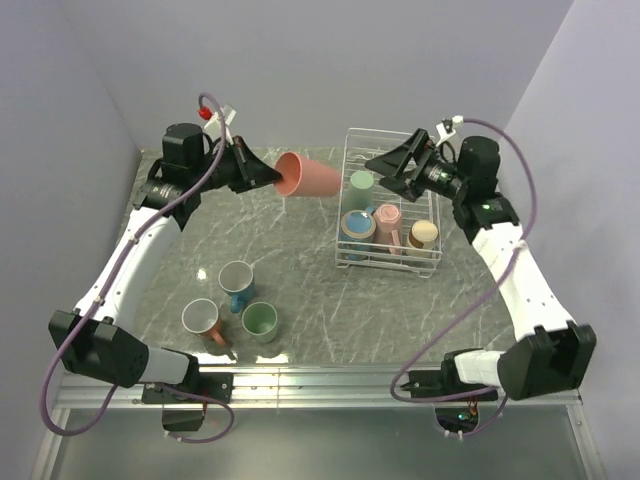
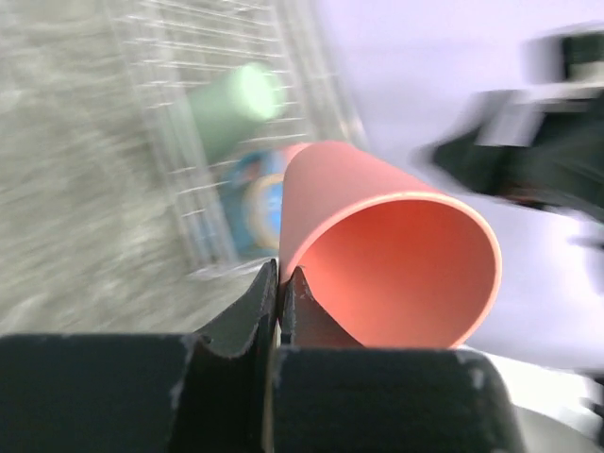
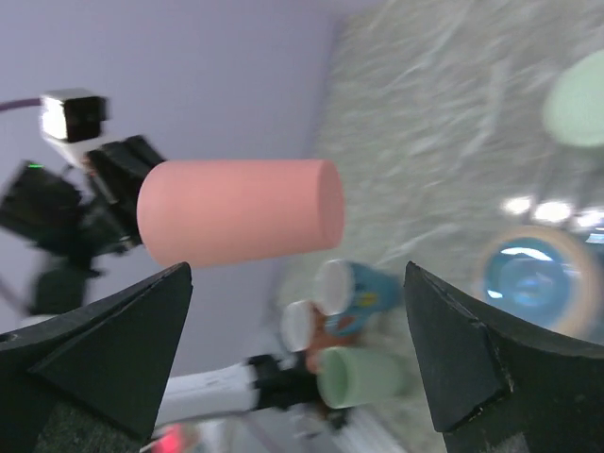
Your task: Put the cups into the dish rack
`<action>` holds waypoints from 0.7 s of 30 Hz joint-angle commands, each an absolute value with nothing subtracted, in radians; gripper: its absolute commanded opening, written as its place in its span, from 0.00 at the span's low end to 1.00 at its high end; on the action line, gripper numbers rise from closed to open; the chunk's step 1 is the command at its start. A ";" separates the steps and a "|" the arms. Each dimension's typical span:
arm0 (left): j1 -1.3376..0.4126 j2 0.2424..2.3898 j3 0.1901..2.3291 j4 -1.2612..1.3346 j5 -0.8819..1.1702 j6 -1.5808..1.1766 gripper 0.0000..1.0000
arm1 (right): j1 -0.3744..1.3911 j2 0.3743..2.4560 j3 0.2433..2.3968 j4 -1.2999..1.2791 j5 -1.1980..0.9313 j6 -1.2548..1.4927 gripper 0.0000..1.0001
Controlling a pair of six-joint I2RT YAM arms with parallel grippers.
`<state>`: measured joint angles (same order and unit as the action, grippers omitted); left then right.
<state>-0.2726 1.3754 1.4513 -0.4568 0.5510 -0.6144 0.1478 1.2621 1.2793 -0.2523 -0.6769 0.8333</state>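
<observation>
My left gripper [image 1: 272,180] is shut on the rim of a salmon cup [image 1: 312,176], which it holds on its side in the air just left of the dish rack [image 1: 385,131]. In the left wrist view one finger is inside the salmon cup [image 2: 387,255] and one outside, at the left gripper [image 2: 280,283]. The rack holds a green cup [image 1: 361,185], a blue cup [image 1: 357,226], a pink cup [image 1: 387,220] and an orange cup [image 1: 423,235]. My right gripper [image 1: 383,172] hangs open and empty over the rack's far end, facing the salmon cup [image 3: 241,225].
Three cups stand on the marble table near the front left: a blue one [image 1: 237,280], an orange-brown one [image 1: 203,320] and a green one [image 1: 260,320]. Walls close in the table at the left, the back and the right.
</observation>
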 commanded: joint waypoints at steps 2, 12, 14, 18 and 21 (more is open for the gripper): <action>-0.245 1.342 1.341 -0.030 0.857 -0.929 0.00 | 0.159 1.356 1.184 0.319 -0.933 1.256 1.00; -0.245 1.336 1.132 0.475 0.893 -1.270 0.00 | 0.218 1.436 1.183 0.561 -0.940 1.434 1.00; -0.244 1.341 1.124 0.511 0.888 -1.301 0.00 | 0.224 1.440 1.174 0.595 -0.945 1.474 1.00; -0.239 1.364 1.141 0.515 0.893 -1.299 0.00 | 0.255 1.460 1.169 0.695 -0.962 1.523 1.00; -0.229 1.377 1.146 0.541 0.893 -1.315 0.00 | 0.273 1.474 1.186 0.703 -0.971 1.528 1.00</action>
<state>-0.2413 1.3682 1.1217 0.4225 0.8692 -1.2732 0.2501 1.4616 1.1694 0.5972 -0.9382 1.4826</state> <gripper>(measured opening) 0.032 0.995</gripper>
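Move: The coral cup, held by its rim in the left fingers, has its middle about 6 cm right of that hand, 1 cm ahead and 2 cm up; the right gripper being reached for stands some 18 cm to the left hand's right, level fore-aft and in height. From the right hand the cup lies about 12 cm left, 1 cm ahead and 1 cm up. Some 27 cm below the right hand in the rack are the green cup, 14 cm ahead and 1 left, the blue cup, 4 ahead and 2 left, and the pink mug, 3 ahead and 6 right. The coral cup's closed end is offered to the right hand: the left keeps its rim pinch while rising about 5 cm, shifting right and a little back, its fingers tipping up some 30 degrees and swinging rightward. The right hand, still wide open, goes left about 7 cm towards the cup, dipping slightly forward before rising, and turns its fingers up and leftward around the cup's base without closing. ##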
